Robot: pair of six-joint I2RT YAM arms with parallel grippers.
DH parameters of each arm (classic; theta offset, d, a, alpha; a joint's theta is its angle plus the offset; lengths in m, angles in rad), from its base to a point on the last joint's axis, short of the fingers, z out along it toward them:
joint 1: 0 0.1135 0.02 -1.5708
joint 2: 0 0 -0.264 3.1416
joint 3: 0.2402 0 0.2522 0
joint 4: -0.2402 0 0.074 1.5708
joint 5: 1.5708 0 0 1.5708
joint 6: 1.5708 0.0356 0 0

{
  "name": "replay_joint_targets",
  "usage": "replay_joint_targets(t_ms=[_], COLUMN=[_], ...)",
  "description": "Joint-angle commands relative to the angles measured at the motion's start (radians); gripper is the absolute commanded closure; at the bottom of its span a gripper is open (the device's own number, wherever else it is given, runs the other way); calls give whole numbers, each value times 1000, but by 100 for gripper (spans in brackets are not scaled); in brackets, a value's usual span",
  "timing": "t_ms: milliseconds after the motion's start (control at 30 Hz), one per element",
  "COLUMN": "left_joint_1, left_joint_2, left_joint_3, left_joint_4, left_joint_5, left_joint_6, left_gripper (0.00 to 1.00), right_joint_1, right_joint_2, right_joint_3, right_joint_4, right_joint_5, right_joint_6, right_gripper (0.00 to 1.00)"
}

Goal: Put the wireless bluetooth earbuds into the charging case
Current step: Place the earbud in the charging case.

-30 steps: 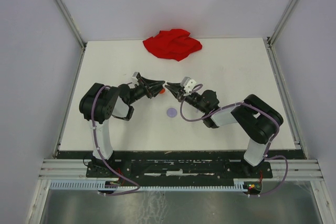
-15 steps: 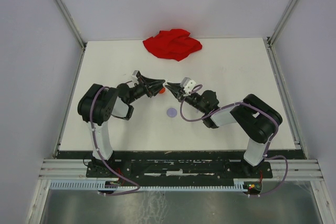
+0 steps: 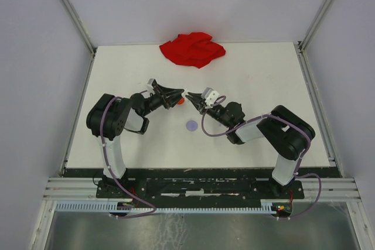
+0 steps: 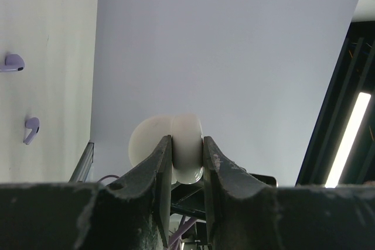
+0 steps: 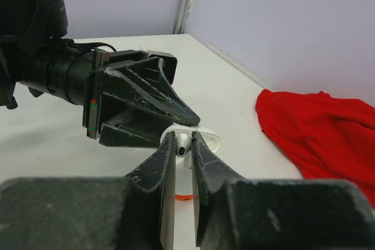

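Observation:
My left gripper (image 3: pixel 177 96) is shut on a white round charging case (image 4: pixel 176 144), held above the table with its lid open. My right gripper (image 3: pixel 188 96) is shut on the same case, tip to tip with the left one. In the right wrist view, my right gripper (image 5: pixel 183 140) has the left gripper (image 5: pixel 146 106) just behind it. Two lavender earbuds (image 4: pixel 12 62) (image 4: pixel 30 129) lie loose on the table. A small orange-red piece (image 5: pixel 184 196) lies on the table below the grippers, also seen from above (image 3: pixel 181 101).
A lavender round disc (image 3: pixel 191 125) lies on the white table (image 3: pixel 263 80) just in front of the grippers. A crumpled red cloth (image 3: pixel 192 49) lies at the back edge, and also shows in the right wrist view (image 5: pixel 316 127). Walls enclose the table.
Almost nothing. Both grippers stay tip to tip, and the right one has shifted only very slightly.

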Motion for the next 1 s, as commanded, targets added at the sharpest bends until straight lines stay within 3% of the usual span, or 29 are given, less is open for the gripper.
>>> replay_joint_targets(t_ms=[0,367,767,967], left_joint_1=[-3,-2,-2,-2], left_joint_2=[-31,-40,0,37], left_joint_3=[5,15,37,36], left_joint_4=[204,205,204,204], left_joint_5=[-1,-16,-32,-24], left_joint_6=[-55,-63,-48,-22], left_gripper=[97,97,97,97], right_joint_1=[6,6,5,4], right_joint_2=[-30,-32,-93,-178], right_joint_3=[-13,-23,-27,-51], right_joint_4=[36,36,37,30], right_joint_5=[14,-8,-38,140], right_joint_6=[-12,1,58,109], right_gripper=[100,99,39,26])
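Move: Barely beyond the right hand's pinched earbud sits the open white charging case: its middle is about 1 cm ahead, 1 cm left and 2 cm below. The orange-red case lies on the table some 10 cm below this hand, about 2 cm ahead and 4 cm left; the purple case is roughly 9 cm back, 1 cm right and 11 cm down. From the left hand, which holds it, the white charging case is about 1 cm ahead and 2 cm right, level. Easing the earbud down about half a centimetre into the white charging case, the right hand then spreads its fingers wide and lets go of the earbud. It backs off about 1 cm towards its base while opening, then rises some 3 cm and edges right, clear of the case. The left hand keeps its pinch on the case, hardly moving. ##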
